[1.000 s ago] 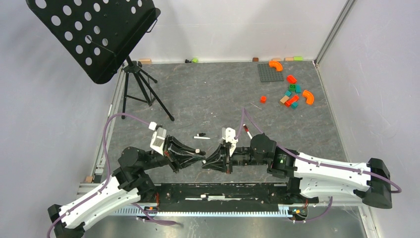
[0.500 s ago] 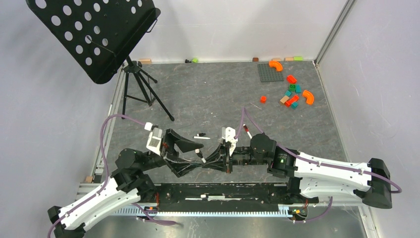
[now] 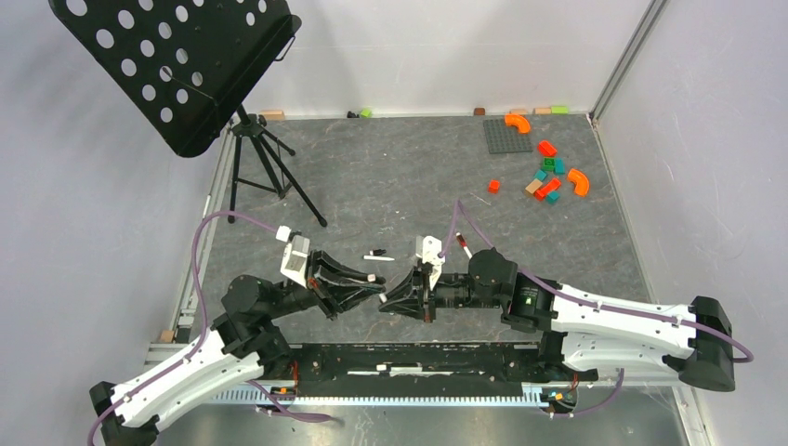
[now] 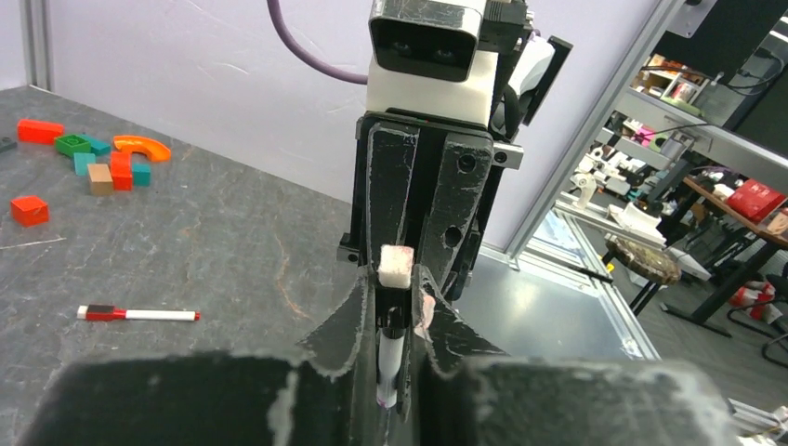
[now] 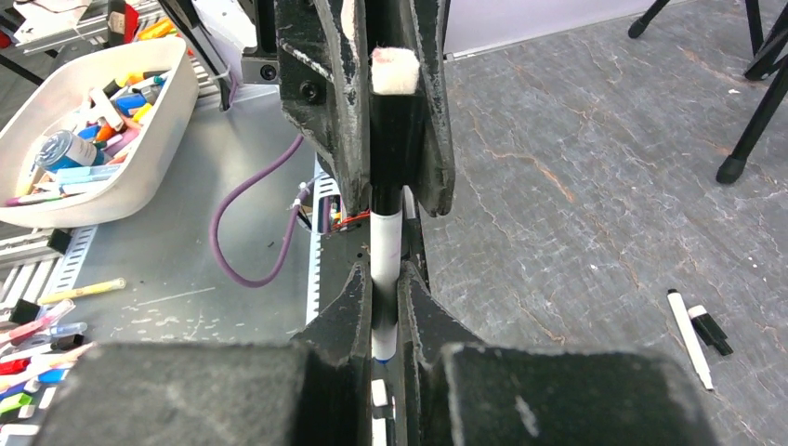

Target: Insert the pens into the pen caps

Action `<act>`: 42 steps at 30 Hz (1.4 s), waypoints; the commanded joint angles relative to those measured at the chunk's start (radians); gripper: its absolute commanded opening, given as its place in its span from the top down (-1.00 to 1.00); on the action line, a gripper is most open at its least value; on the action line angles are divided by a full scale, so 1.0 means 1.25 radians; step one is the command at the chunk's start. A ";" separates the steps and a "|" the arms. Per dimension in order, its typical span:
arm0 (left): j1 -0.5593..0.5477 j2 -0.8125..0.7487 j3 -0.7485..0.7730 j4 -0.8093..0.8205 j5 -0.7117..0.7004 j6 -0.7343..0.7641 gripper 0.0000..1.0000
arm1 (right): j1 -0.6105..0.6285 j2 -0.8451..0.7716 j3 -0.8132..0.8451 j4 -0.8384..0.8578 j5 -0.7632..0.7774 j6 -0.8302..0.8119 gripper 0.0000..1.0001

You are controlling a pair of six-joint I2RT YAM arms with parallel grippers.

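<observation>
A white-barrelled pen (image 5: pixel 386 243) with a black middle section spans the gap between my two grippers, which meet tip to tip near the table's front. My right gripper (image 5: pixel 384 276) (image 3: pixel 387 301) is shut on one white end. My left gripper (image 4: pixel 398 308) (image 3: pixel 375 291) is shut on the other end (image 4: pixel 390 358). I cannot tell whether the black section is a cap. A second pen (image 5: pixel 689 327) lies on the table with a black pen cap (image 5: pixel 711 331) beside it. The red-ended pen (image 4: pixel 139 314) (image 3: pixel 462 244) lies by the right arm. A red cap is in view on it.
A black music stand on a tripod (image 3: pixel 265 167) fills the back left. Coloured toy blocks (image 3: pixel 548 177) and a grey baseplate (image 3: pixel 506 136) lie at the back right. A white bin of markers (image 5: pixel 93 121) sits off the table's front edge.
Half a second ago my left gripper stood wide open around the pen's end. It has now closed on it again. The right gripper and the pen have stayed in place.
</observation>
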 commanded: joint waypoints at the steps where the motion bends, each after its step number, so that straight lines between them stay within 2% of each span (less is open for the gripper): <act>1: -0.002 0.017 0.020 0.020 -0.005 0.014 0.95 | 0.003 0.000 0.025 0.032 0.003 0.002 1.00; 6: -0.002 0.010 0.008 -0.002 -0.033 0.007 0.95 | 0.004 -0.010 0.042 0.016 0.052 -0.003 1.00; 15: -0.002 0.047 -0.007 -0.109 -0.196 -0.033 0.95 | 0.003 -0.028 0.149 -0.035 0.363 -0.060 1.00; 21: -0.016 0.125 -0.050 -0.063 -0.281 -0.140 0.95 | 0.003 0.016 0.220 -0.011 0.485 -0.143 1.00; 29: -0.082 0.212 -0.078 0.016 -0.411 -0.249 0.95 | 0.003 0.111 0.293 0.029 0.546 -0.187 1.00; 36: -0.156 0.305 -0.077 0.056 -0.485 -0.230 0.95 | 0.004 0.130 0.362 0.035 0.556 -0.221 1.00; 42: -0.180 0.366 -0.039 0.005 -0.579 -0.311 0.95 | 0.007 0.180 0.423 0.015 0.564 -0.237 1.00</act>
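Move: The black cap, already sitting over the nib end of the white pen, is right between the left fingertips; from the right fingers, which hold the pen body, it is about 5 cm up, 2 cm ahead and 1 cm left. On the table some 28 cm below the left hand, a loose white pen lies 19 cm ahead and 1 cm left, with a spare black cap 2 cm beyond it. The red-capped pen lies about 24 cm ahead and 19 cm right of the right hand. The left fingers finish closing on the black cap while the right keeps its pinch on the pen body. Then both hands carry the joined pen and cap forward together, about 11 to 12 cm, towards the loose white pen, the left also sinking some 3 cm. Both swing their fingers to point more forward, each by about 30 degrees and tipping down: left counter-clockwise, right clockwise. ##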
